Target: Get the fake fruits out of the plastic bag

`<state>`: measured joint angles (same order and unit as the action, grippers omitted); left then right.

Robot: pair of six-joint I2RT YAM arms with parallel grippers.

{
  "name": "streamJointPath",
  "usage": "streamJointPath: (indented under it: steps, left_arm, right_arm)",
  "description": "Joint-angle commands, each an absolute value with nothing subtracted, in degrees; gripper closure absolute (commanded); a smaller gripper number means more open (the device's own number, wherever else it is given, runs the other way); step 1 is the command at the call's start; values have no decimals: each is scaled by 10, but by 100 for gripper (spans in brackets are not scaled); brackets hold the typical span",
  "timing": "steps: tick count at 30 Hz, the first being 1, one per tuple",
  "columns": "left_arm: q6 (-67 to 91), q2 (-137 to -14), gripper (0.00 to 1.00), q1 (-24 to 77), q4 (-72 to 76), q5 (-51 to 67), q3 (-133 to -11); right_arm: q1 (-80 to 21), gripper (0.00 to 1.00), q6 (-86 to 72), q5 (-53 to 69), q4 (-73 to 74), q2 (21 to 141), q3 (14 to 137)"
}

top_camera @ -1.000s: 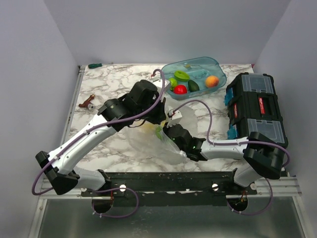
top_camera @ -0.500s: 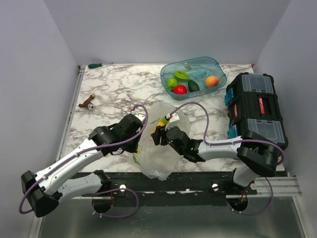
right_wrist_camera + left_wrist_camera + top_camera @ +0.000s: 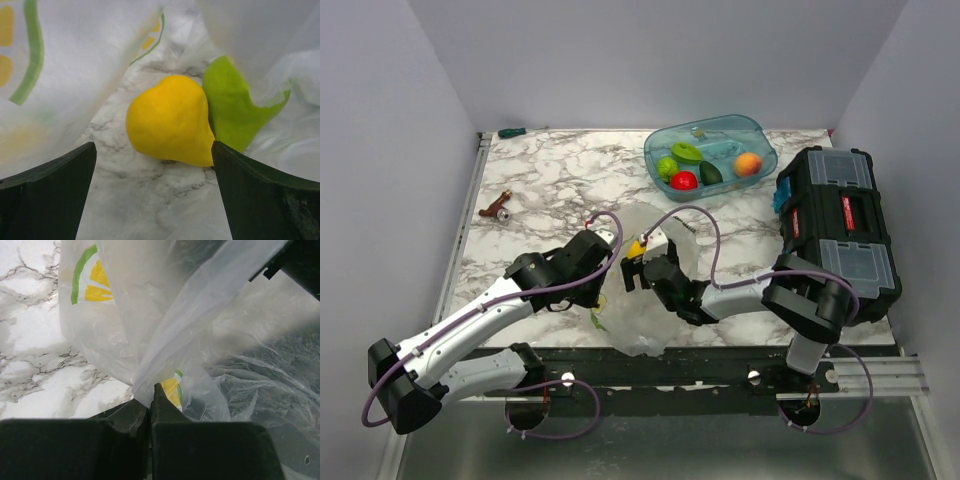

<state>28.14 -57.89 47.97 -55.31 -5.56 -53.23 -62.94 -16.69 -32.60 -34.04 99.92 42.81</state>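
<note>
The plastic bag (image 3: 642,312) with lemon prints lies crumpled between my arms. My left gripper (image 3: 605,262) is shut on a fold of the plastic bag (image 3: 200,315), and its jaws (image 3: 150,390) pinch the film tight. My right gripper (image 3: 633,266) is open wide at the bag's far end. In the right wrist view a yellow fake fruit (image 3: 170,120) lies just ahead of the right gripper (image 3: 155,165), untouched, with a green one (image 3: 235,110) beside it and bag film (image 3: 75,75) around both. From above the yellow fruit (image 3: 636,247) peeks out.
A teal tub (image 3: 752,135) at the back holds a green fruit (image 3: 667,166), a red one (image 3: 684,181), a dark green one (image 3: 711,172) and an orange ball (image 3: 748,163). A black toolbox (image 3: 835,215) stands at the right. A small brown object (image 3: 497,208) lies at the left.
My left arm has come down and toward the near edge with the bag in its grip. My right gripper's jaws have spread wide behind the yellow fruit.
</note>
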Motion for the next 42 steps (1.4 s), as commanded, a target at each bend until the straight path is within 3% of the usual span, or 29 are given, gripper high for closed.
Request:
streamJointPath:
  steps: [1,15,19,25,32,42]
  left_arm:
    - [283,-571,100,479,-542,-41,-530]
    - [276,-575,100,481,-524,0,-520]
    - [276,-568,100,483,-528,13,-523]
    - [275,-569,100,483,-532,4,-523]
    - [282,-569,100,484,-552,-17,-528]
    - [298,-563,100,484,-583,-21,-523]
  right_arm:
    - [-631,0,-91,-365,-430,1039,439]
    - [-632,3,-6,-445,-522,1154,498]
    - [-631,22,-9,-443,-516,1168,499]
    - [-631,34,-18,-426,-503,1170,504]
    - [-631,66,-52,-369,-449,1130,505]
    - [-632,79,-140,-282,-376,989,454]
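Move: The yellow fruit lies in the bag just in front of my open right fingers, about 5 cm ahead, 2 cm to the left and 3 cm lower. Against its right side sits a green fruit, some 8 cm ahead of the right hand and 2 cm to its right. A black marker lies roughly 12 cm ahead and 12 cm to the right. From my left hand, which holds the bag, the yellow fruit is about 13 cm ahead, 10 cm right and 9 cm below. I push my open right hand about 4 cm forward and 2 cm down into the bag, levelling its fingers by 10 to 15 degrees, and close them around the sides of the yellow fruit. Then I lift it some 4 cm, drawing back and a little left. My left hand keeps its pinch on the bag, shifts slightly right, then eases left and back. ##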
